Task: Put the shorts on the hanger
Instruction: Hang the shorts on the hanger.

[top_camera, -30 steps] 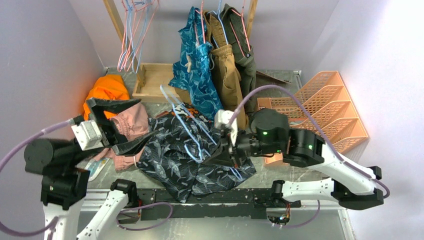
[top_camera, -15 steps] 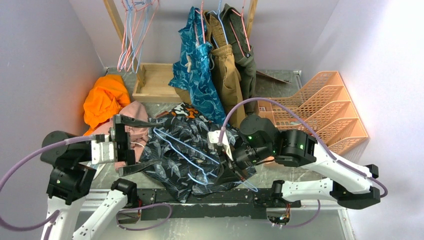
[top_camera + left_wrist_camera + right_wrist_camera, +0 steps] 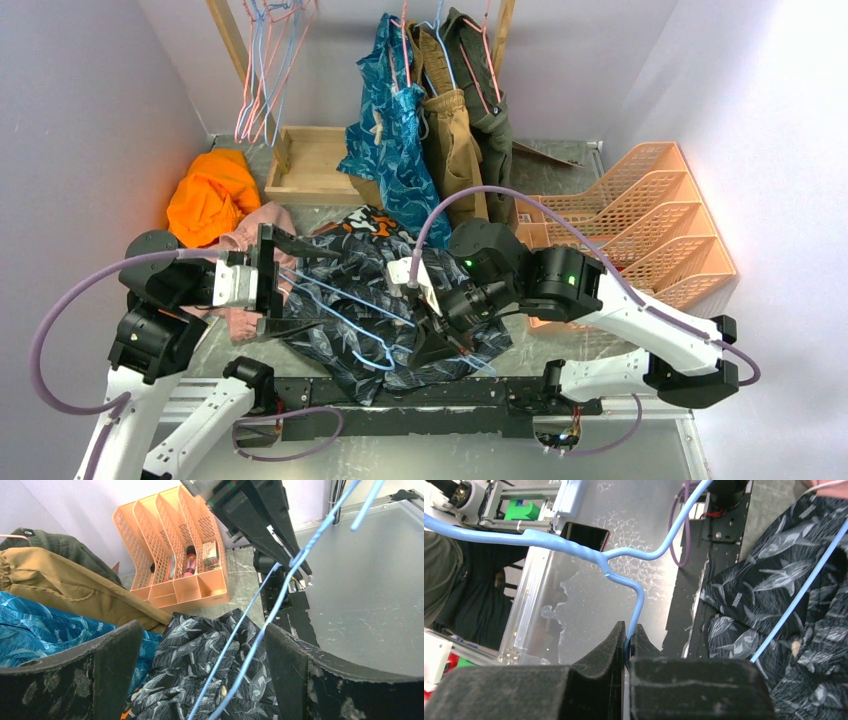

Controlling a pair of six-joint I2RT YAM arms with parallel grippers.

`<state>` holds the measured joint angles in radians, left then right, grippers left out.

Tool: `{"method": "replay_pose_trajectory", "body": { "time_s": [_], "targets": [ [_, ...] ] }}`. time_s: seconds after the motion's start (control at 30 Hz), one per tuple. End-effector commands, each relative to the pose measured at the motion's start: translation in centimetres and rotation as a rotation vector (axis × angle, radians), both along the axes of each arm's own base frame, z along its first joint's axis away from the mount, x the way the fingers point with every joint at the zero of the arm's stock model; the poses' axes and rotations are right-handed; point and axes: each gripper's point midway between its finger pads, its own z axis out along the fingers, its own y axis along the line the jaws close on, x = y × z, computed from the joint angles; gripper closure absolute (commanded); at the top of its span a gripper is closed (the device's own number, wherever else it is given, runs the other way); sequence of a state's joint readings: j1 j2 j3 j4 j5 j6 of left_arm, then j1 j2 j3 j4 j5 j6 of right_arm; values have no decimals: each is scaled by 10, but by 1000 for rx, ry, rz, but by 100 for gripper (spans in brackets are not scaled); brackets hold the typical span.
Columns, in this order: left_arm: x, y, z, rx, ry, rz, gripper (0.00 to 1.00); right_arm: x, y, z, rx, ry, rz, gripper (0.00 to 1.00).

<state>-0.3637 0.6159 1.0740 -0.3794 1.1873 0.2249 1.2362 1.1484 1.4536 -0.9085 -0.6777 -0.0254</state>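
Observation:
The dark leaf-print shorts (image 3: 345,350) lie crumpled at the table's near edge. The light-blue wire hanger (image 3: 383,350) slants across them. My right gripper (image 3: 428,352) is shut on the hanger's hook end; in the right wrist view the blue wire (image 3: 638,592) runs down into the closed jaws (image 3: 629,627), with the shorts (image 3: 764,580) to the right. My left gripper (image 3: 315,285) stands open at the shorts' left side. In the left wrist view two hanger wires (image 3: 272,612) pass between its spread fingers (image 3: 202,630), untouched, above the shorts (image 3: 200,650).
An orange file organiser (image 3: 650,220) stands at the right. Teal shorts (image 3: 390,140), tan and olive garments hang at the back, pink hangers (image 3: 265,60) at the back left. A wooden tray (image 3: 310,160), orange cloth (image 3: 210,195) and pink garment (image 3: 250,240) lie left.
My left gripper has swung right, over the shorts' left edge, and now straddles the hanger's wires. The right gripper has carried the hanger down and toward the table's near edge, so it lies flatter over the shorts.

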Motion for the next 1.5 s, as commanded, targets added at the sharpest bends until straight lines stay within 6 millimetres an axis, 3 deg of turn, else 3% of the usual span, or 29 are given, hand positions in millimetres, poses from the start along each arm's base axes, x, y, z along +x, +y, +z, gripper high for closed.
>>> {"method": "replay_pose_trajectory", "body": {
  "time_s": [0.0,0.23,0.4,0.57,0.67,0.7,0.97,1.0,1.1,1.13,1.23,1.33,1.47],
  "targets": [
    [-15,0,-10,5,-16,-74,6,6,6,20,68,-70,17,100],
    [-16,-1,-24,9,11,-87,9,16,20,27,79,-105,30,100],
    [-11,-3,-25,10,2,-81,22,15,26,30,82,-91,53,100],
    [-9,-5,-22,13,-6,-91,51,14,28,30,81,-80,56,100],
    [-7,-6,-22,13,-5,-80,88,14,28,34,91,-81,55,100],
    [-5,-6,-23,13,-4,-72,93,15,28,35,93,-84,52,100],
    [-1,-8,-20,-1,6,-59,93,22,28,38,97,-112,5,100],
    [1,-8,-20,-5,11,-47,93,25,28,39,97,-117,-12,90],
    [10,-8,-16,-20,26,-2,93,38,29,44,108,-146,-105,47],
    [14,-8,-15,-27,36,20,93,43,29,46,118,-156,-148,40],
    [22,-9,-13,-62,74,58,93,64,33,55,186,-187,-294,31],
    [23,-11,-12,-103,102,55,93,76,34,52,239,-199,-381,28],
    [27,-12,-13,-115,130,70,93,98,30,71,336,-240,-521,26]
  ]
}}
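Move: The free arm of the blue hanger already runs between the left hand's open fingers, about 1 cm nearer the base and 3 cm below their midpoint. From that hand the hook is roughly 10 cm back, 7 cm right and 6 cm lower, and the black shorts lie 8 cm ahead, 6 cm right and some 37 cm down. The right hand grips the other arm; from it the free arm is about 8 cm ahead, 12 cm left and 4 cm higher. Down about 3 cm goes the left hand, to stay there while its fingers shut on the hanger's free arm, with the right hand offering it leftward, forward and slightly up. Once that pinch holds, the right fingers open wide and release their grip but stay around the hanger; both hands then shift some 4 cm forward, the right turning clockwise and the left tipping slightly. ##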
